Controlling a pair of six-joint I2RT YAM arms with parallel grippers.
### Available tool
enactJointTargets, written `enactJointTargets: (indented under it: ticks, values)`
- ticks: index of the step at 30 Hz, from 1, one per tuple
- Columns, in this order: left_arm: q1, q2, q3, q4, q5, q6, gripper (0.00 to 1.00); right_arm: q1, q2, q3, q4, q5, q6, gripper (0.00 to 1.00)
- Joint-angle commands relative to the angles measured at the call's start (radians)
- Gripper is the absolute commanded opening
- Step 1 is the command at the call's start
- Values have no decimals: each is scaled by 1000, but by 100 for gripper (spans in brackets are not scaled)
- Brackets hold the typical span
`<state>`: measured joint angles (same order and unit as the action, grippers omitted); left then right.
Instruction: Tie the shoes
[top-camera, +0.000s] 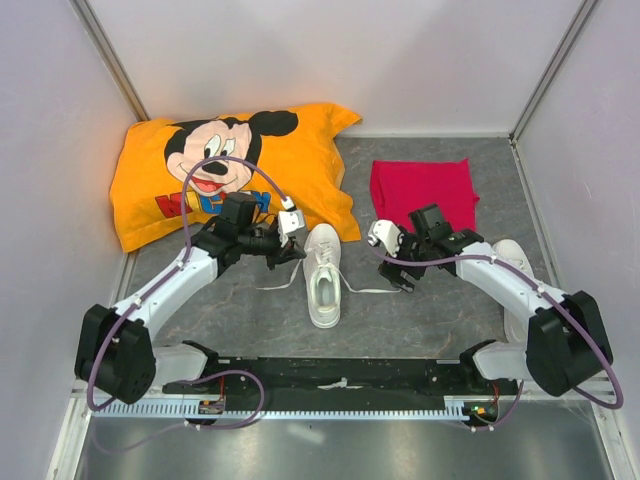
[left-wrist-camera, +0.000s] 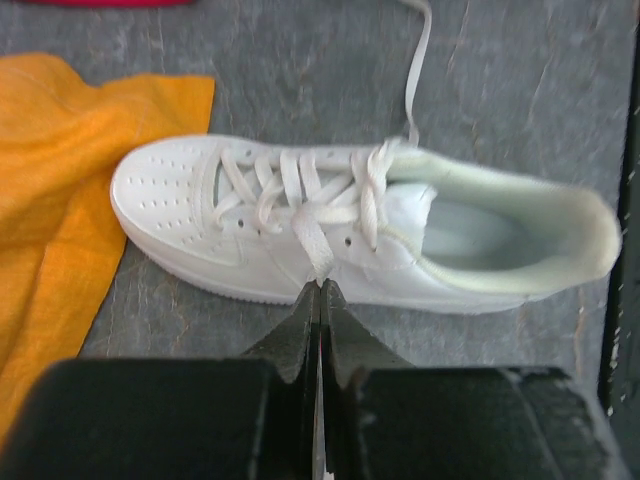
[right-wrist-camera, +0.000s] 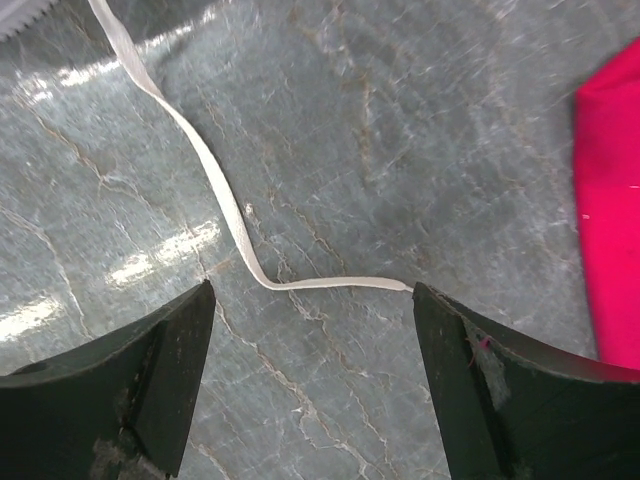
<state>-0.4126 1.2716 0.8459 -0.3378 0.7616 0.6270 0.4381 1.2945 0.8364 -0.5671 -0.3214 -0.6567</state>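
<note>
One white shoe (top-camera: 322, 275) lies mid-table with its toe pointing away from the arms; in the left wrist view this shoe (left-wrist-camera: 300, 230) lies sideways, toe to the left. My left gripper (left-wrist-camera: 320, 290) is shut on the left lace (left-wrist-camera: 312, 248) right at the shoe's side, seen from above as the left gripper (top-camera: 293, 252). The right lace (right-wrist-camera: 225, 200) trails over the floor, and its end lies between the wide-apart fingers of my open right gripper (right-wrist-camera: 312, 295) (top-camera: 402, 275), which hovers right of the shoe. A second white shoe (top-camera: 515, 255) is partly hidden behind the right arm.
An orange Mickey Mouse pillow (top-camera: 230, 170) lies at the back left, its corner close to the shoe's toe (left-wrist-camera: 60, 200). A red cloth (top-camera: 422, 190) lies at the back right, its edge showing by my right finger (right-wrist-camera: 610, 220). Grey walls close in the sides.
</note>
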Motion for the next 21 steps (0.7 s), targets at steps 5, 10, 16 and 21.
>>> enactJointTargets:
  ticks: [5,10,16,21]
  values:
    - [-8,-49,-39,322,104,-400,1,-4,89,15,-7,-42,-55,82]
    - [-8,-43,-50,365,100,-461,1,-4,112,-13,30,-51,-57,77]
    - [-6,-48,-45,364,97,-474,2,2,169,-45,95,7,-81,68]
    - [-8,-46,-48,362,97,-467,1,14,189,-71,108,28,-126,67]
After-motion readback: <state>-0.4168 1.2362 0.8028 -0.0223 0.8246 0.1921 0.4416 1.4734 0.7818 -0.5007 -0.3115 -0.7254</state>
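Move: The right hand, open wide, hovers over the free end of the right-hand lace, which lies almost straight below it by about 7 cm. The shoe's middle is some 20 cm to its left and 2 cm ahead; the red cloth is about 22 cm ahead and 6 cm right. The left hand already pinches the other lace; the shoe's laced front lies about 5 cm to its right, level with it and 4 cm below, the shoe opening 9 cm back, 6 cm right and 7 cm below. The right hand sinks about 6 cm, with a short check midway, onto the free end of the right-hand lace, its fingers narrowing from nearly wide open to about two thirds and coming down either side of the lace without closing on it. Meanwhile the left hand keeps its pinch on the other lace and rises some 5 cm, shifting a little to the right and tipping its fingers up about 15 degrees, then eases to a stop. ##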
